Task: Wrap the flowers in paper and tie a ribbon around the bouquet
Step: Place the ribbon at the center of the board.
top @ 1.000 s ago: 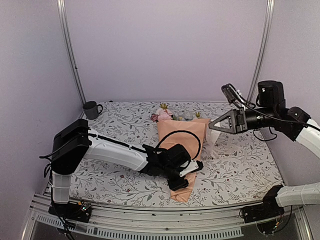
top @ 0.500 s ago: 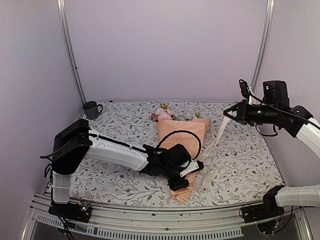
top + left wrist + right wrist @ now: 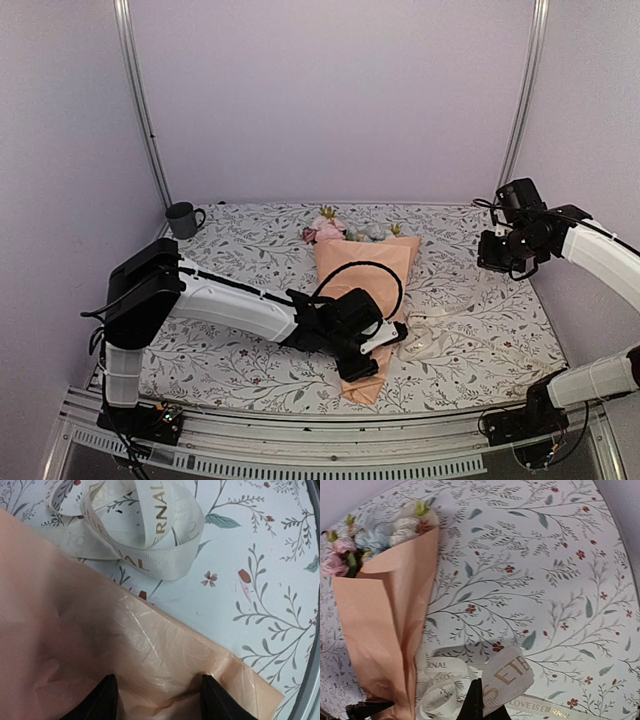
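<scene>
The bouquet lies mid-table: a peach-orange paper (image 3: 365, 285) cone with the flowers (image 3: 328, 228) poking out at its far end, also seen as paper (image 3: 380, 630) and flowers (image 3: 365, 542). My left gripper (image 3: 362, 352) straddles the cone's narrow lower part. Its black fingertips (image 3: 107, 697) press dents into the paper (image 3: 75, 630), but the left gripper (image 3: 160, 700) is part open. The cream ribbon (image 3: 428, 333) lies in loose loops right of the cone, near the paper's edge (image 3: 145, 535). My right gripper (image 3: 492, 262) hangs raised at the right. The right gripper (image 3: 479, 702) is shut on the ribbon (image 3: 507, 677) end.
A dark mug (image 3: 183, 218) stands at the back left corner. A black cable (image 3: 392, 275) loops over the cone. The leaf-printed cloth (image 3: 480, 345) covers the table, with metal posts (image 3: 520, 110) at the back and a rail along the front edge.
My right gripper has swung right and turned, still holding the ribbon end. The ribbon, stretched up from the table before, now lies slack in loops beside the cone. The left arm has not moved.
</scene>
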Controlling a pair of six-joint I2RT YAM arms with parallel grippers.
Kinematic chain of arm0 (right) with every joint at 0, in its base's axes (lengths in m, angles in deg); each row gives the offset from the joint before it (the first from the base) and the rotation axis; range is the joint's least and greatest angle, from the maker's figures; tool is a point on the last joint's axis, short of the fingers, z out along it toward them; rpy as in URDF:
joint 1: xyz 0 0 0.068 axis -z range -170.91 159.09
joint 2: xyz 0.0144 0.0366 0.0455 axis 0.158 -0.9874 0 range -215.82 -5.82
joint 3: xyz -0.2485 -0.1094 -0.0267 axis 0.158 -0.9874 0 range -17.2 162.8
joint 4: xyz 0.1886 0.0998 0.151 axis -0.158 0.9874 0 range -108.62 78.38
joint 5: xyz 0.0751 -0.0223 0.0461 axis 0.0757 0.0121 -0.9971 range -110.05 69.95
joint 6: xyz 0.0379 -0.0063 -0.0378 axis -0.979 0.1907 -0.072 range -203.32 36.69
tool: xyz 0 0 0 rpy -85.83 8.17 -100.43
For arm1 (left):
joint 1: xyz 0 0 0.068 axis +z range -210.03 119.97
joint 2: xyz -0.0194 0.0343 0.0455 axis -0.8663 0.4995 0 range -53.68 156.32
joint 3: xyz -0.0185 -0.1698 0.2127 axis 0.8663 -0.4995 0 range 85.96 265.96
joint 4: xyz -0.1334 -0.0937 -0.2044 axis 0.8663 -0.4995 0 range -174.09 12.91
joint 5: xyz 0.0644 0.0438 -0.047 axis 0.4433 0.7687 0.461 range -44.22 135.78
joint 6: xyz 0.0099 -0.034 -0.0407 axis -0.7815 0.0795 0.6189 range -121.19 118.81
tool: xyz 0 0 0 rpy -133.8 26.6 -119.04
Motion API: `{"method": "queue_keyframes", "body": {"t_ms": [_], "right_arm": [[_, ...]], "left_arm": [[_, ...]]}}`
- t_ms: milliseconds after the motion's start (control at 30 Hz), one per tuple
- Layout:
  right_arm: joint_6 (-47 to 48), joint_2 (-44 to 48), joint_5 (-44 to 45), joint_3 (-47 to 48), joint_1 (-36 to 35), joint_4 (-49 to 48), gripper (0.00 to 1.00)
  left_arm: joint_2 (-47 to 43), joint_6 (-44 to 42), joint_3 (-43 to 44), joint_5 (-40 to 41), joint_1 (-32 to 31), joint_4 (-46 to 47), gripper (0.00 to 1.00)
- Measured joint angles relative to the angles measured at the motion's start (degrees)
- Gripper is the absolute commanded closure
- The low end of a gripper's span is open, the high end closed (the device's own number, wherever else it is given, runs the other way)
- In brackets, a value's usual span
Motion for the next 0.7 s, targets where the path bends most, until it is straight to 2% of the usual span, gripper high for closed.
{"method": "queue_keyframes", "body": {"t_ms": [67,233,300,467,700], "right_arm": [[2.32,0.42,-6.69,1.07,0.02,-1.38,1.0],[8.09,3.48,-34.29,4.04,0.13,-6.51,1.0],[9.77,5.49,-41.59,5.38,0.13,-6.4,1.0],[10.64,11.3,-49.51,6.25,0.15,-1.97,1.0],[4.07,17.84,-49.66,7.52,0.2,6.23,1.0]], "left_arm": [[0.0,0.0,0.0,0.0,0.0,0.0,0.43],[0.0,0.0,0.02,0.0,0.0,0.0,0.43],[0.0,0.0,0.0,0.0,0.0,0.02,0.43],[0.0,0.0,0.0,-0.02,0.0,0.04,0.43],[0.0,-0.02,0.0,-0.11,0.0,0.04,0.43]]}}
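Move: The right hand holds the ribbon's end above the board. The wrapped bouquet it belongs with has its middle about 22 cm to the left, some 6 cm ahead and 15 cm below; the loose ribbon coils lie 10 cm left, 3 cm back and 17 cm down, and the left gripper sits at the paper's lower end, 23 cm left and 14 cm back. From the left hand, the bouquet's middle is about 19 cm ahead, straight in line. With its fingers still shut on the ribbon, the right arm whips up and left first, about 10 cm each way, then draws back towards its base by some 12 cm while still rising a little, which pulls the strip off the board beside the bouquet; over the swing the wrist rolls its left side up and turns counter-clockwise, roughly 50 degrees in all. The left hand stays where it is, its half-open fingertips still resting on the paper's lower end. ##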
